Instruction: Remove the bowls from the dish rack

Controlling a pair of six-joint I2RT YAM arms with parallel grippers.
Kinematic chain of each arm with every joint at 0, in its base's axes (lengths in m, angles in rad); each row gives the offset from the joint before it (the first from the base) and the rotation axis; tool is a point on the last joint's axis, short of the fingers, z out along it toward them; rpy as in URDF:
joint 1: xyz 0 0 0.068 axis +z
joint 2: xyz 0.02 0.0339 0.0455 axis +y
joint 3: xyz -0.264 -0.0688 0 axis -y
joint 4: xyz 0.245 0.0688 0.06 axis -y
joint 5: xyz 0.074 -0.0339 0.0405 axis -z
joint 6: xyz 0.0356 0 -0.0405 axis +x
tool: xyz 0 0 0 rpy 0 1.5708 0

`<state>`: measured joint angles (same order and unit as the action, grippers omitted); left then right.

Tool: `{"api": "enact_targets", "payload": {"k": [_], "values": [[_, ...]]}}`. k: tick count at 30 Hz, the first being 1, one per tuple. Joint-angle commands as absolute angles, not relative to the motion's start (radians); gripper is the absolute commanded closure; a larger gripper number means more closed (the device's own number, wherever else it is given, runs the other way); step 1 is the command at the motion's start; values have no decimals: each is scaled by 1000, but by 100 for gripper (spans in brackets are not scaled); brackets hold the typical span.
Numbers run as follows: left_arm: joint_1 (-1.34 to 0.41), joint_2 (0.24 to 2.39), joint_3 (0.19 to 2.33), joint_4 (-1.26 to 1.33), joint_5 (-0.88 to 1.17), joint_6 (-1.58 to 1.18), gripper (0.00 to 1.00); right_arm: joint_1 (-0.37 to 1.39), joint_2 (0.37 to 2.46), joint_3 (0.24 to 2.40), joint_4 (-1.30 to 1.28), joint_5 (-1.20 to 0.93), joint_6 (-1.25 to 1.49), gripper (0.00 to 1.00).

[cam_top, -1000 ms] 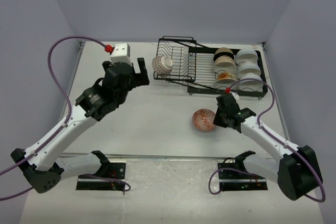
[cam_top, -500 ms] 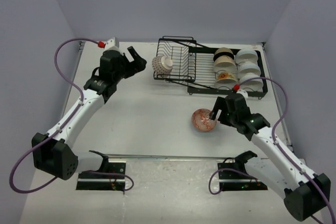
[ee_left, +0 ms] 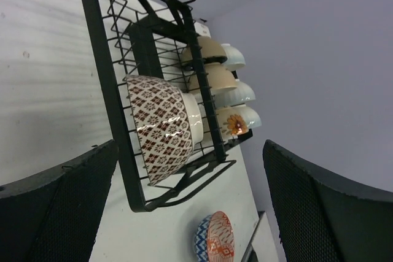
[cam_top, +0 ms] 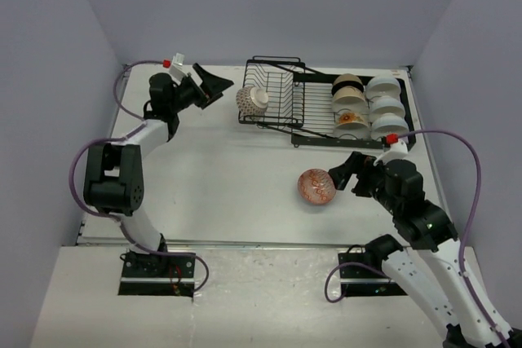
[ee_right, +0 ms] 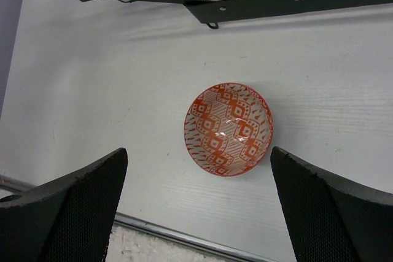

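Note:
The black wire dish rack (cam_top: 281, 79) stands at the back of the table. A reddish-brown patterned bowl (cam_top: 252, 101) (ee_left: 161, 127) lies on its side in the upright section at the rack's left end. Several tan (cam_top: 347, 87) and white (cam_top: 383, 87) bowls are stacked in the flat tray. An orange patterned bowl (cam_top: 316, 186) (ee_right: 228, 129) sits upright on the table, touched by nothing. My right gripper (cam_top: 347, 177) (ee_right: 198, 151) hovers open just right of it and above it. My left gripper (cam_top: 214, 87) (ee_left: 190, 170) is open, left of the rack, facing the brown bowl.
The rack's black frame (ee_right: 276, 4) runs along the top of the right wrist view. A metal strip (ee_right: 184, 237) marks the table's near edge. Purple cables loop off both arms. Grey walls close in the table on three sides.
The right gripper opened, left the orange bowl on the table and pulled back from it. The left arm swung back and down, its gripper now pointing at the rack's left end.

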<state>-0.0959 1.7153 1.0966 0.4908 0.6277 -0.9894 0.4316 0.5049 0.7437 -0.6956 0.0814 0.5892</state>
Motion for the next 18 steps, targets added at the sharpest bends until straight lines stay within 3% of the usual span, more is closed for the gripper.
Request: {"api": "enact_targets", "payload": {"k": [1, 5, 14, 18], "values": [[-75, 1752, 1082, 695, 791, -1075, 0, 434, 522, 742, -672, 2, 548, 1], [-54, 1819, 1062, 781, 821, -1176, 0, 434, 526, 729, -637, -70, 549, 1], [-52, 2046, 1019, 1404, 925, -1624, 0, 434, 522, 713, -584, -139, 545, 1], [-54, 2091, 1028, 1450, 930, -1672, 0, 434, 526, 712, -580, -144, 543, 1]]}}
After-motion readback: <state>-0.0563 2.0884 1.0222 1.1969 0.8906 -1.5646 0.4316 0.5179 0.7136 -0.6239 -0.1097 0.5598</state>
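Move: The brown-patterned bowl in the wire rack lies about 10 cm to the left hand's right, 2 cm ahead and 11 cm below; the wire rack's middle is some 6 cm right of that bowl and 3 cm farther out. The flower bowl stands about 27 cm right of the brown bowl and 8 cm nearer. From the right hand the brown bowl is roughly 27 cm ahead, 25 cm left and 9 cm down. Open left hand sinks nearly 6 cm towards the brown bowl, rolling left-side-down; right hand drifts left 3 cm. ##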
